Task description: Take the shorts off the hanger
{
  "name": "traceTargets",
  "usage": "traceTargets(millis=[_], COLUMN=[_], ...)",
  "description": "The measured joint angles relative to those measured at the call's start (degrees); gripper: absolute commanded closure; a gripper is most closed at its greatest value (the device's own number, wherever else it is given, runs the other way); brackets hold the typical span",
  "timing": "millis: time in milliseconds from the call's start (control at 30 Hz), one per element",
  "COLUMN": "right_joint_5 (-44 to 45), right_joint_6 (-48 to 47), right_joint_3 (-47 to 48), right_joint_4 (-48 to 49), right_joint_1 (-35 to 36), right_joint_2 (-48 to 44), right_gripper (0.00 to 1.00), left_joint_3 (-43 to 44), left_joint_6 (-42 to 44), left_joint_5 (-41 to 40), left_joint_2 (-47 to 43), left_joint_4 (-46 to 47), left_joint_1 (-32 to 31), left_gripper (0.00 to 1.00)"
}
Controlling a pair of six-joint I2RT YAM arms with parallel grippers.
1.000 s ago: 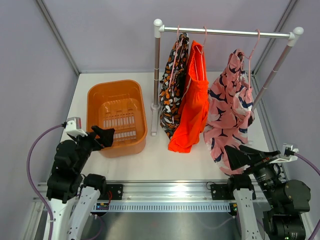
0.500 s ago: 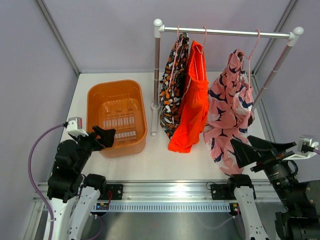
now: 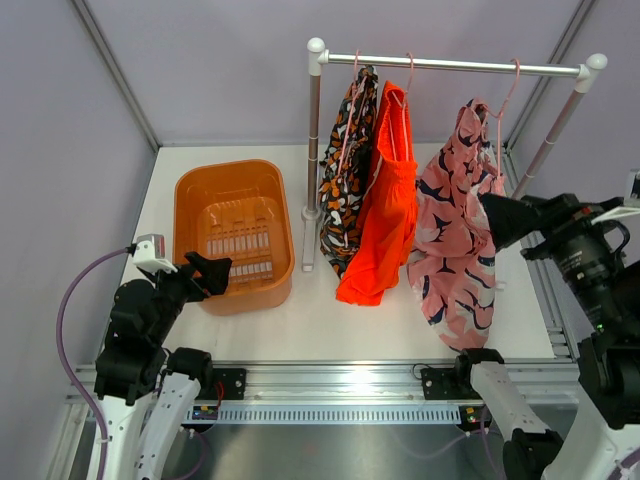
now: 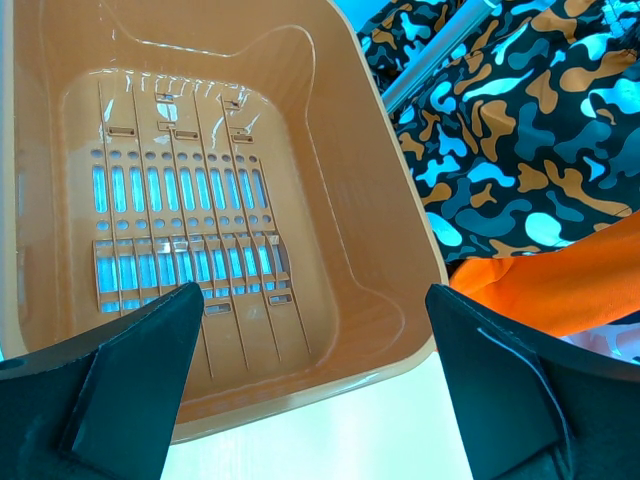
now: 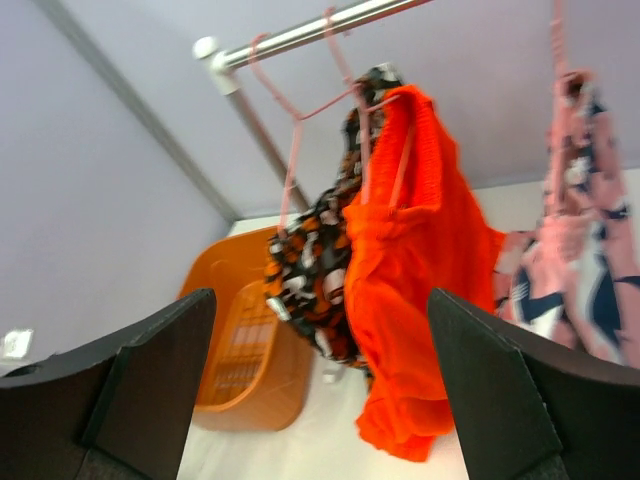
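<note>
Three shorts hang on pink hangers from a silver rail (image 3: 460,66). The black patterned shorts (image 3: 347,170) hang at the left, the plain orange shorts (image 3: 390,205) beside them, the pink shorts (image 3: 458,225) at the right. My right gripper (image 3: 500,220) is open and empty, raised beside the right edge of the pink shorts. Its wrist view shows the orange shorts (image 5: 415,270), the black patterned shorts (image 5: 315,280) and the pink shorts (image 5: 585,250). My left gripper (image 3: 212,272) is open and empty over the near edge of the orange basket (image 3: 190,200).
The orange basket (image 4: 380,200) stands at the left of the white table, nothing in it. The rail stands on a vertical left post (image 3: 313,150) and a slanted right post (image 3: 550,135). Grey walls enclose the table.
My right arm has risen and moved back, from low at the table's front right to beside the pink shorts. The left arm has not moved.
</note>
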Motion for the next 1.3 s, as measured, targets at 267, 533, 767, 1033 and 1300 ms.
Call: traceTargets(millis=[267,533,767,1033,1300], right_joint_5=[12.28,19.04,21.42,22.75,25.73], right_joint_6=[-6.05,-7.37,-7.58,-7.63,-9.84], right_joint_3=[11.1,9.97,10.75,9.46,5.55], right_joint_4=[-3.3,-1.46,2.97,9.38,12.63], right_joint_1=[0.0,0.0,0.0,0.0,0.5], right_joint_2=[17.59,32.22,35.19,36.72,36.7], right_gripper=[0.07,0.14,0.25,0.32,0.36], left_joint_3=[0.0,-0.09,-0.15,-0.24,-0.24], left_joint_6=[0.0,0.02,0.02,0.09,0.13], left_joint_5=[0.09,0.46,0.66,0.94,1.09], left_joint_2=[-0.02,-0.48,-0.87,-1.44,-1.64], left_joint_4=[0.0,0.02,0.07,0.52,1.2], left_joint_1=[0.0,0.0,0.0,0.0,0.0], left_gripper=[0.01,0.01,0.01,0.01,0.01])
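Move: The neck of the pink hanger, just below its hook, lies about 27 cm ahead of the right hand, 8 cm to its right and 7 cm lower, with the pink shorts hanging below and nearer, their middle some 22 cm ahead, 5 cm right and 25 cm down. The orange shorts' hanger neck is about 17 cm left of that neck at the same reach. From the left hand the pink hanger's neck is roughly 24 cm ahead, 53 cm right and 20 cm up. The right hand shoots forward about 25 cm, bearing some 9 cm right and sinking about 8 cm, quick at first and then easing in towards the neck of the pink hanger under the rail, while the wrist swings about 20 degrees clockwise and tips its fingers down. Over the last stretch the fingers narrow from nearly wide open to about two-thirds, ending on either side of the neck just below the hook without shutting on it. ##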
